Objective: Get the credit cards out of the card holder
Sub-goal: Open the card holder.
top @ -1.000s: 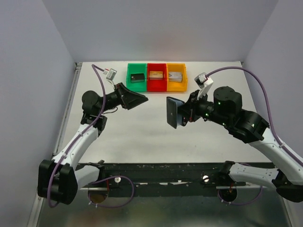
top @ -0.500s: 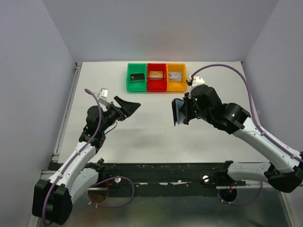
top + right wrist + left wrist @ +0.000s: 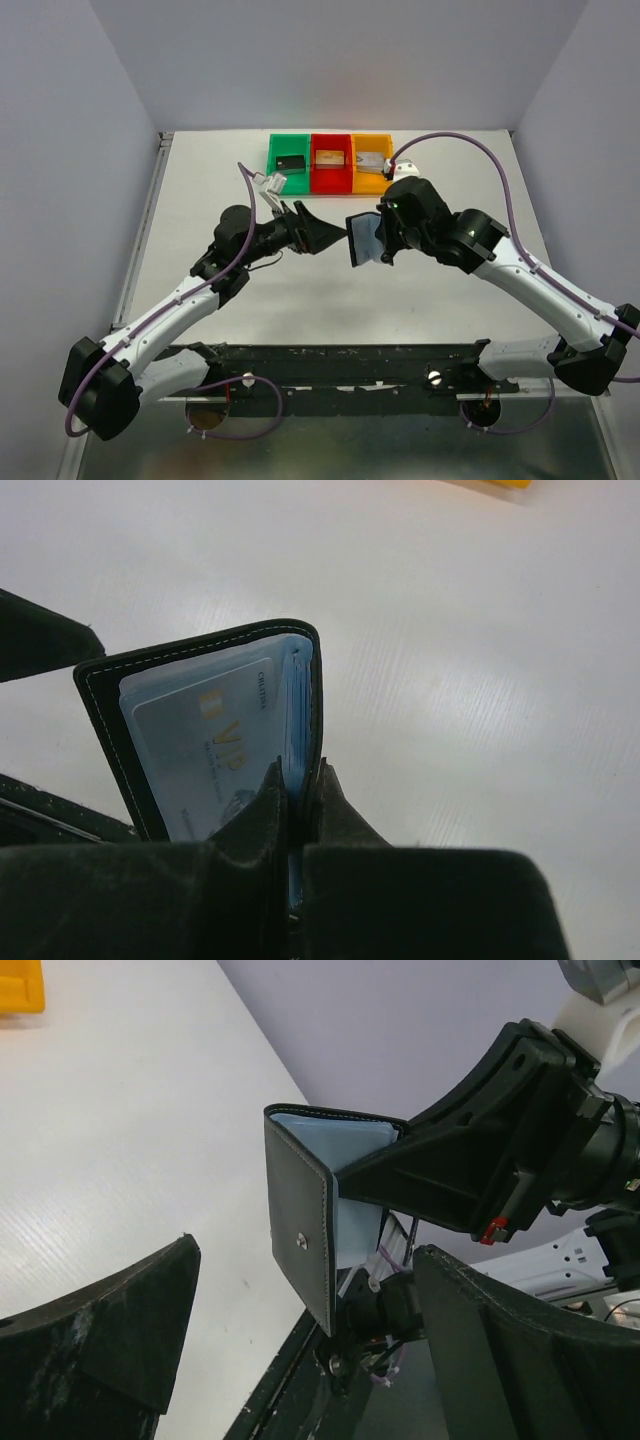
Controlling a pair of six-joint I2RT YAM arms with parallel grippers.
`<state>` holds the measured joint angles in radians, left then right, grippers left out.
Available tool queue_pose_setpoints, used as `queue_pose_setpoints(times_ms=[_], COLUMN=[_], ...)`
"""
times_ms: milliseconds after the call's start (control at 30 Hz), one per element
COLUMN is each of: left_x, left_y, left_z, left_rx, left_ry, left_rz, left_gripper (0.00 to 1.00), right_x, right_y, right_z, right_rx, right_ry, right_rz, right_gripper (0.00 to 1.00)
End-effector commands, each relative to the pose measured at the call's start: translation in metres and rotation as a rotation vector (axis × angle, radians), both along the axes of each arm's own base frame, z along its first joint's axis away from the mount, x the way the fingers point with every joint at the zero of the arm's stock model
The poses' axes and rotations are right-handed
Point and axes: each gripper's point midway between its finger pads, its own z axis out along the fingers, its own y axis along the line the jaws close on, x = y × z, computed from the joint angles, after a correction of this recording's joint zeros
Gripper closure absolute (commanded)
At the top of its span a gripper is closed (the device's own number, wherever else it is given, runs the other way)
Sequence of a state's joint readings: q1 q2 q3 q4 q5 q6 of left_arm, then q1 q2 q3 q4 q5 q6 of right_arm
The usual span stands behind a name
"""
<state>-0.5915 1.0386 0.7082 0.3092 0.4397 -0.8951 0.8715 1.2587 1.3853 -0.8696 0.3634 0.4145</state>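
Observation:
The card holder (image 3: 361,240) is a black bifold wallet, held up off the table and standing part open. My right gripper (image 3: 383,241) is shut on one of its flaps (image 3: 312,695). In the right wrist view (image 3: 299,772) a pale silver credit card (image 3: 196,752) with gold VIP lettering sits in a blue-grey slot. My left gripper (image 3: 335,236) is open and points right, its tips just short of the wallet. In the left wrist view (image 3: 310,1252) the outer flap with a snap (image 3: 300,1235) stands between the wide-spread fingers (image 3: 110,1330), touching neither.
At the back of the table a green bin (image 3: 290,141), a red bin (image 3: 331,141) and a yellow bin (image 3: 372,141) stand in a row, each with a block in it. Grey walls close in both sides.
My left arm has swung right and forward, bringing its open gripper up to the card holder. My right gripper has turned and shifted the wallet slightly left, still shut on it.

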Motion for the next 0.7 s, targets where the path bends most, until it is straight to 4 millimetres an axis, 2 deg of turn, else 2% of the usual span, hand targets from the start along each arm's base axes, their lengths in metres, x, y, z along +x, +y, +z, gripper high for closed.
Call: queue_pose_setpoints(times_ms=[0,167,233,333,667], left_x=[-0.008,-0.010,-0.013,-0.015,-0.012], left_y=[-0.014,-0.018,-0.017,-0.016,-0.018], left_z=[0.000,-0.019,-0.020,-0.018,-0.029], left_rx=[0.020,0.052,0.046,0.041,0.099], left_ry=[-0.068,-0.038,-0.052,-0.078,-0.088], left_rz=[-0.078,-0.082,-0.086,-0.081,-0.092], left_gripper=[0.01,0.01,0.01,0.07,0.51], right_x=[-0.004,-0.009,-0.011,-0.012,-0.016], right_y=[0.021,0.033,0.035,0.038,0.039], right_z=[0.010,0.013,0.014,0.015,0.014], right_rx=[0.092,0.153,0.168,0.182,0.196], right_ry=[0.021,0.044,0.050,0.057,0.061], right_rz=[0.040,0.070,0.076,0.082,0.098], right_gripper=[1.00,1.00,1.00,1.00,1.00])
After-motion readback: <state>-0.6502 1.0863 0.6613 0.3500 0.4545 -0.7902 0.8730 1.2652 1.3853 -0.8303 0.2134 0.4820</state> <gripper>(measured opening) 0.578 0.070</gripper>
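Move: The card holder, already held open in the right gripper, has its middle about 7 cm to the right of the left hand, 2 cm back and 3 cm below it. From the right hand that middle is some 3 cm left, level ahead and in height. On the table 25 cm below the left hand, the red box lies about 20 cm ahead and 2 cm right, with the orange box equally far ahead and 12 cm right. Still pinching the card holder, the right hand carries it about 3 cm left and slightly back onto the left fingers, rolling its left side up by some 10 degrees. The left hand sinks about 3 cm while easing right and a little back, so that its fingers straddle the free leaf, one inside over the sleeves and one behind the cover. Then they close to a little over half open; a firm grip on the leaf can't be seen yet. ##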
